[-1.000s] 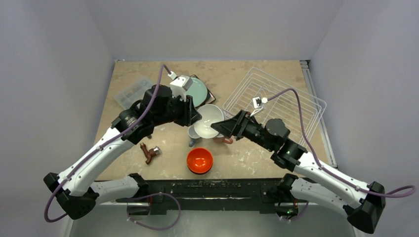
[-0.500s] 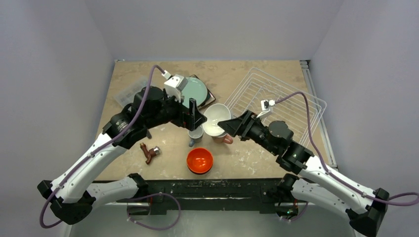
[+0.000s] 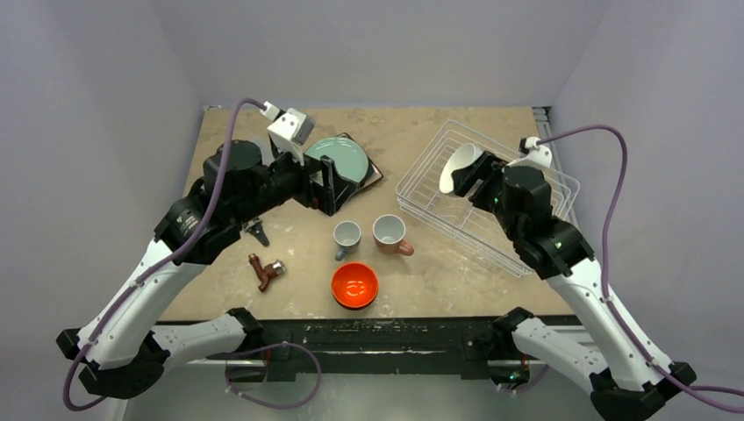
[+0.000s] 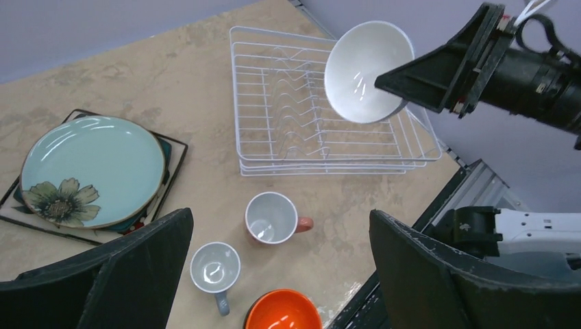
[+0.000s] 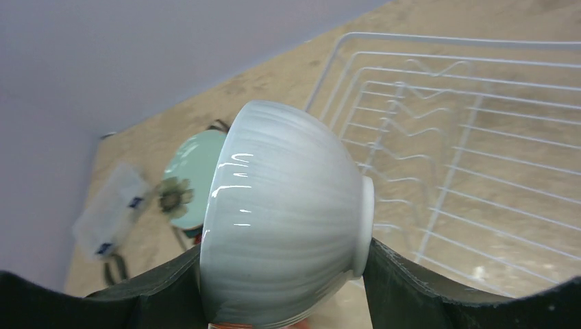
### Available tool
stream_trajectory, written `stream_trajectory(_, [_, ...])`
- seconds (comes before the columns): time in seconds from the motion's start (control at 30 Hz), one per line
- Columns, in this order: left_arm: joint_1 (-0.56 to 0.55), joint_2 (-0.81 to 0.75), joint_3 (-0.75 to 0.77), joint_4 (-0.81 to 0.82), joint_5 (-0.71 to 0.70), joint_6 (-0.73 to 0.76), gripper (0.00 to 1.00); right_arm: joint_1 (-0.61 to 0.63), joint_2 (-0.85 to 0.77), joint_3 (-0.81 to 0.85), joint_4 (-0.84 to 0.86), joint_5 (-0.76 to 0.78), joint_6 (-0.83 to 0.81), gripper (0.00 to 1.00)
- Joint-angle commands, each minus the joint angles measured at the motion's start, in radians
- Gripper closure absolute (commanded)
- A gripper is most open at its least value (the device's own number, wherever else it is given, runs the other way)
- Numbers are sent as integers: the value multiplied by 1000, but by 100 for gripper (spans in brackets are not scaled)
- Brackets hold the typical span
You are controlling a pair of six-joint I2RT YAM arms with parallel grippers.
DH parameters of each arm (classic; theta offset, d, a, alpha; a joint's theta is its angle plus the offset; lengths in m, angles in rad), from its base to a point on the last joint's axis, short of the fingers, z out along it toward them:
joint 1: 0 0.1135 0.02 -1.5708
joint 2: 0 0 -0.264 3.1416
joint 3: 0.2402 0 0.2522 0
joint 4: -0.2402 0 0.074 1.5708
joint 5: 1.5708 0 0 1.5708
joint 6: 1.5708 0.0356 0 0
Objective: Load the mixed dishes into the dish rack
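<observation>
My right gripper (image 3: pixel 472 172) is shut on the white bowl (image 3: pixel 459 167), holding it tilted in the air over the left end of the white wire dish rack (image 3: pixel 414 167). In the right wrist view the bowl (image 5: pixel 288 212) sits between both fingers with the rack (image 5: pixel 479 137) behind it. My left gripper (image 3: pixel 332 186) stands open and holds nothing, beside the teal plate (image 3: pixel 338 158), which lies on the square flower-patterned plate (image 3: pixel 373 174). Under its fingers (image 4: pixel 103 274) stand the pale blue mug (image 4: pixel 214 267), the pink mug (image 4: pixel 272 217) and the orange bowl (image 4: pixel 284 312).
Pliers (image 3: pixel 263 270) lie on the table left of the orange bowl (image 3: pixel 354 285). A clear plastic box (image 5: pixel 109 212) sits at the far left, past the plates. Grey walls close the table on three sides, and the arm bases stand along the near edge.
The left gripper let go of the white bowl, opened wide and rose. The right gripper carried the bowl up and right, from above the mugs to over the rack.
</observation>
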Motion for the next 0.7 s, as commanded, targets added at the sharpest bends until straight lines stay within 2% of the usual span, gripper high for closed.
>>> stream_trajectory(0.0, [9, -36, -113, 46, -42, 69, 0, -65, 100, 139, -145, 198, -167, 100])
stream_trajectory(0.13, [-2, -28, -147, 62, 55, 33, 1, -90, 226, 204, -228, 439, -248, 100])
stream_trajectory(0.37, [-3, -10, -152, 72, 123, -4, 4, -125, 424, 244, -252, 692, -346, 100])
stream_trajectory(0.67, [-3, -8, -150, 65, 97, 10, 4, -212, 662, 265, -281, 777, -321, 100])
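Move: My right hand holds the white bowl; the open right part of the dish rack that I am taking it to lies about 11 cm ahead, 19 cm right and 25 cm below. The rack's wavy dividers stand about 17 cm ahead and 5 cm right of this hand; the mug with the reddish handle sits about 15 cm to its left and 3 cm ahead. From my empty left hand, that rack part lies about 16 cm ahead and 45 cm right, far below. Keeping its pinch on the white bowl, my right hand carries it some 15 cm to the right, sinking about 10 cm and reaching a little forward over the rack's open part. As it goes, the fingers swing clockwise to point forward-right and the wrist rolls its left side down, turning the bowl's mouth downward. My left hand, empty and open, sinks about 6 cm, then stays. ##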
